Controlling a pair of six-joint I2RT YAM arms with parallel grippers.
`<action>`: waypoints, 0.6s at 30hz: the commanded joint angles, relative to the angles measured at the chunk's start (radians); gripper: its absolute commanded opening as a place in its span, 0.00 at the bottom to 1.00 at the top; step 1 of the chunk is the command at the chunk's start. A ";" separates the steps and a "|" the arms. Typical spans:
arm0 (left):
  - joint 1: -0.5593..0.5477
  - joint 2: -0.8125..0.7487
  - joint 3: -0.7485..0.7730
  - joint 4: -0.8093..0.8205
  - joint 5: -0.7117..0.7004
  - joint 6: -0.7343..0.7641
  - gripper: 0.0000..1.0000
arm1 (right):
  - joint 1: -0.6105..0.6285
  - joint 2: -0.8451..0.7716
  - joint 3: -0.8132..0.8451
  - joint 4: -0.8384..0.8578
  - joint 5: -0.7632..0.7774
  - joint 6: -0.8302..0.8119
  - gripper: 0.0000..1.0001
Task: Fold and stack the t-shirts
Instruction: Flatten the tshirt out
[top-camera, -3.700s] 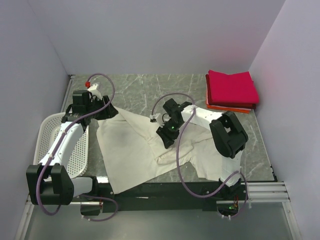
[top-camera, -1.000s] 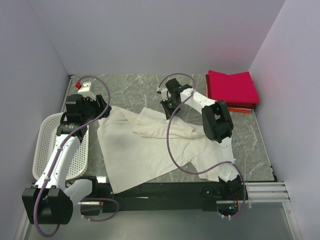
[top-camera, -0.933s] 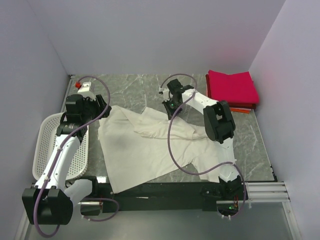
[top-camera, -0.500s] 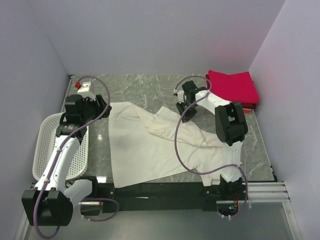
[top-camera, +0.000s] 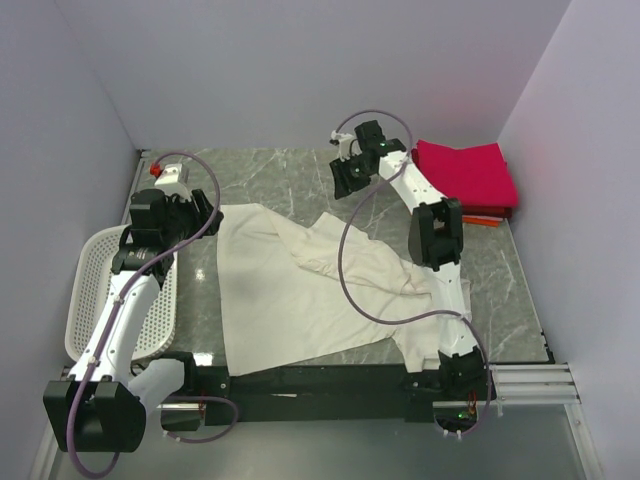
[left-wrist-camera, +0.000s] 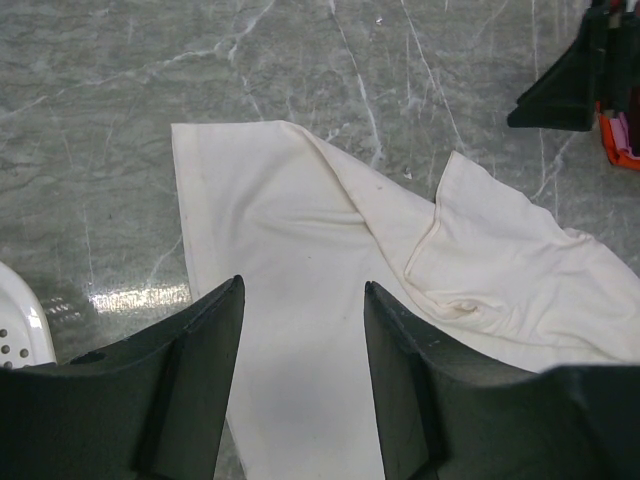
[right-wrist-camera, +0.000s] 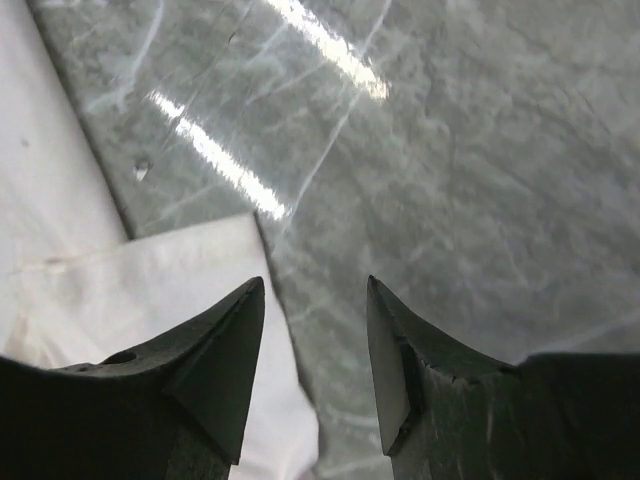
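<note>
The cream-white t-shirt lies spread and partly rumpled on the marble table. My left gripper hovers open over its far left corner; in the left wrist view the shirt shows between the open fingers, which hold nothing. My right gripper is raised near the back, open and empty; in the right wrist view it hangs over bare marble beside a shirt edge. A folded crimson-pink shirt rests on an orange-red one at the back right.
A white perforated basket stands at the left edge, its rim showing in the left wrist view. Grey walls close in the back and both sides. The arm bases and a black rail run along the near edge.
My right gripper dragged the shirt's edge rightward, then let it go and rose toward the back. The cloth now lies flatter. The left arm has risen a little.
</note>
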 joint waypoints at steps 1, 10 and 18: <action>0.000 -0.006 0.011 0.028 0.014 0.020 0.57 | 0.029 0.092 0.117 -0.087 -0.004 -0.036 0.52; 0.000 0.002 0.011 0.029 0.021 0.018 0.57 | 0.095 0.125 0.148 -0.125 0.110 -0.052 0.51; 0.000 -0.003 0.009 0.029 0.023 0.018 0.57 | 0.123 0.148 0.155 -0.153 0.144 -0.039 0.51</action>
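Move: The t-shirt's nearest corner, where the folded-back cloth ends in a point, lies about 4 cm back and 5 cm left of the right hand, some 7 cm below. At that same table level, the shirt's far-left corner is roughly 26 cm left and 2 cm back; the red folded stack sits about 25 cm right and 4 cm ahead. From the idle left hand, the nearest corner is roughly 12 cm ahead, 26 cm right and 21 cm below. The right hand, fingers kept open, sinks about 5 cm, then drifts left and back to the shirt's nearest corner. ##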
